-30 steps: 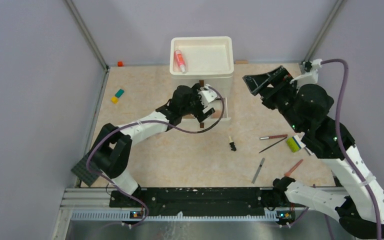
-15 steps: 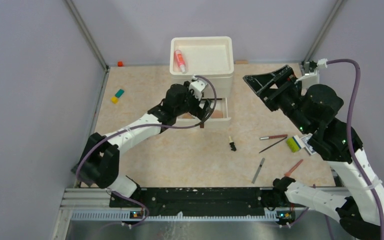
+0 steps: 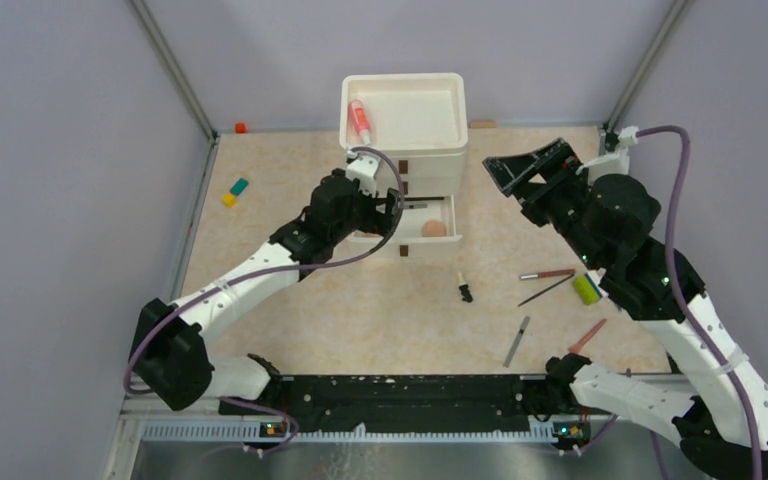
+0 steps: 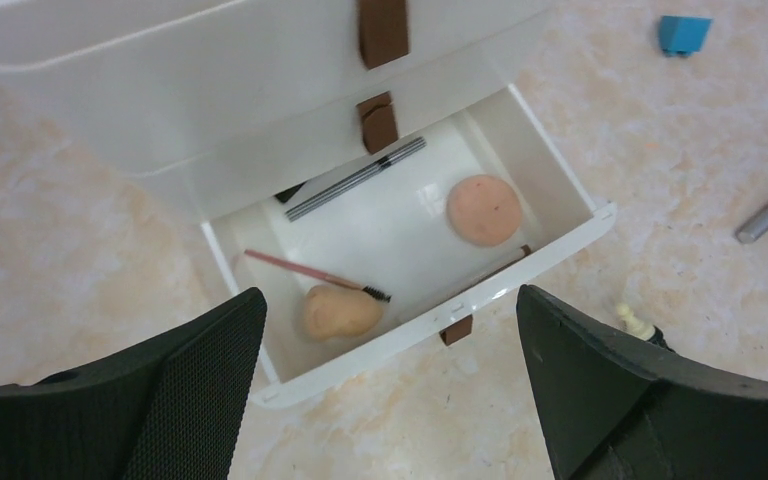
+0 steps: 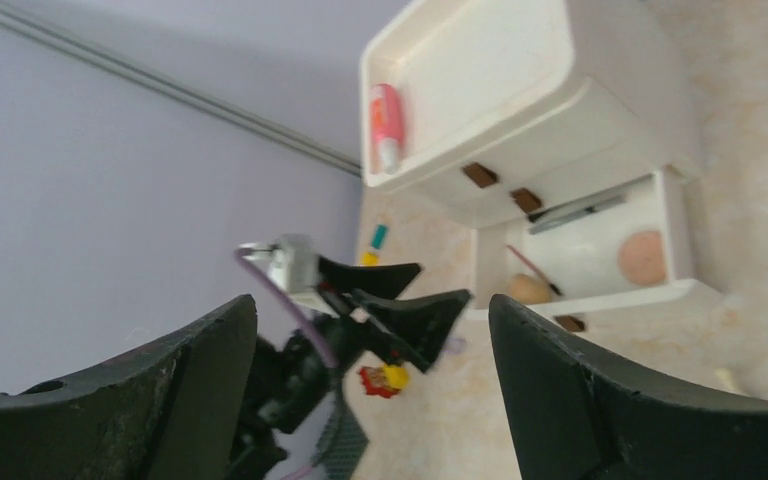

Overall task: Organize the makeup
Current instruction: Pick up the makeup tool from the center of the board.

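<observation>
The white drawer unit (image 3: 440, 160) stands at the back with its lowest drawer (image 4: 570, 235) pulled out. Inside lie two peach round sponges (image 4: 484, 208) (image 4: 340, 312), a thin pink brush (image 4: 305, 271) and a grey pencil (image 4: 355, 179). A pink spray bottle (image 3: 359, 121) lies in the top tray. My left gripper (image 3: 388, 212) hovers open just in front of the drawer, holding nothing. My right gripper (image 3: 522, 172) hangs open and empty in the air to the right of the unit. Pencils (image 3: 547, 273), a silver tube (image 3: 517, 341) and a small brush (image 3: 464, 289) lie on the table.
A green and yellow item (image 3: 586, 289) and a reddish pencil (image 3: 588, 336) lie by the right arm. Teal and yellow blocks (image 3: 235, 189) sit at the far left, an orange block (image 3: 241, 127) in the back corner, a blue block (image 4: 684, 32) right of the unit.
My left gripper has drawn back to the left from the drawer, which now shows open with a sponge inside. The right gripper has hardly moved.
</observation>
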`<action>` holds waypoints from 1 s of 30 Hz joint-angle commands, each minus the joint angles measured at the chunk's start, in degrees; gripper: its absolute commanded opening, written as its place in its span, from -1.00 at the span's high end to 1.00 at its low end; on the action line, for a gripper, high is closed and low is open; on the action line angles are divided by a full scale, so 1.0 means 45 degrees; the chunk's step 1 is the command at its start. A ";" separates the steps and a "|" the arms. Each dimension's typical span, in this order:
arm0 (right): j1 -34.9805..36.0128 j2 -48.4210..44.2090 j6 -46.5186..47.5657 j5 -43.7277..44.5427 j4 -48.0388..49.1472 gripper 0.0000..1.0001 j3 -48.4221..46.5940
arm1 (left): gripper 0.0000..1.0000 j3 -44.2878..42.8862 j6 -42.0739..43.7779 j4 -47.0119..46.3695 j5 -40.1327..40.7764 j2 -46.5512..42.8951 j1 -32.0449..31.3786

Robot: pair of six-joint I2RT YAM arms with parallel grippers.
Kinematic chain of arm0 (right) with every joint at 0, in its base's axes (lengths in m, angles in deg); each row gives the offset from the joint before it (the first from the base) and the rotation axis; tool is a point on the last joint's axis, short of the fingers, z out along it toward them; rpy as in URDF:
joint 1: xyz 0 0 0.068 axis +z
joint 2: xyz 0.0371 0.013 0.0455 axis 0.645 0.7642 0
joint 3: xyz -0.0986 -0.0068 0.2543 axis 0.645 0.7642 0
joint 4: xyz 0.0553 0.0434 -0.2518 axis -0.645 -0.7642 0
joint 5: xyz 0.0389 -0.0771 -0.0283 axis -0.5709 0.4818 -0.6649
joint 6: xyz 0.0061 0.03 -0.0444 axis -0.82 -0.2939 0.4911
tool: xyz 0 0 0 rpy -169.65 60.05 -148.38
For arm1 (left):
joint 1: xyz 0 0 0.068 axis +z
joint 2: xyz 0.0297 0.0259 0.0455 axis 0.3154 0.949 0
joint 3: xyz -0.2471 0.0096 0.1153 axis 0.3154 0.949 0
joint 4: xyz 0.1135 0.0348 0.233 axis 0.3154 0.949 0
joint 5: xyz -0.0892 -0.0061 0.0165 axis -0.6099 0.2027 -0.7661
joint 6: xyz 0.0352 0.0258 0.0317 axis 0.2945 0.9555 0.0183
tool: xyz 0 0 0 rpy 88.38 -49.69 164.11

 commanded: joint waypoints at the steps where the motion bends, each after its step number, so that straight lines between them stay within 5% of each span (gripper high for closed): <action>1: 0.0001 -0.0380 0.0921 0.1769 -0.0032 -0.69 0.1619 | -0.98 0.0232 -0.1563 0.1208 0.2121 -0.0821 -0.0017; 12: 0.0001 -0.0828 0.3498 0.3517 0.0470 -0.69 0.4919 | -0.98 0.1365 -0.6024 0.5507 0.6175 -0.3030 0.0054; 22: 0.0001 0.0027 0.4119 0.2498 0.0947 -0.72 0.6926 | -0.98 0.2017 -0.6410 0.6702 0.5691 -0.4877 0.2171; 30: 0.0002 0.1191 0.5188 0.1752 0.0447 -0.77 0.6455 | -0.98 0.2442 -0.5529 0.5681 0.4302 -0.3984 0.3837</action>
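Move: The right hand hangs high over the table: the makeup tool, small with a cream tip and black end, lies about 42 cm below it, 4 cm to its left and 1 cm ahead. From that tool the open drawer is about 12 cm farther out and 13 cm left, the red pen 18 cm right and 3 cm farther out, the grey file 11 cm right and 12 cm nearer. From the left hand the tool lies some 18 cm right, 10 cm back and 21 cm down. The empty right hand drops about 26 cm towards the makeup tool, drifting a little right before easing partly back left, while its left side rolls down some 45 degrees, the fingertips tip downward and the fingers stay wide open, still well above the table. Meanwhile the left hand, also open and empty, clears away from the open drawer, swinging 20 cm left, slightly back and down, and turning about 50 degrees counter-clockwise. ##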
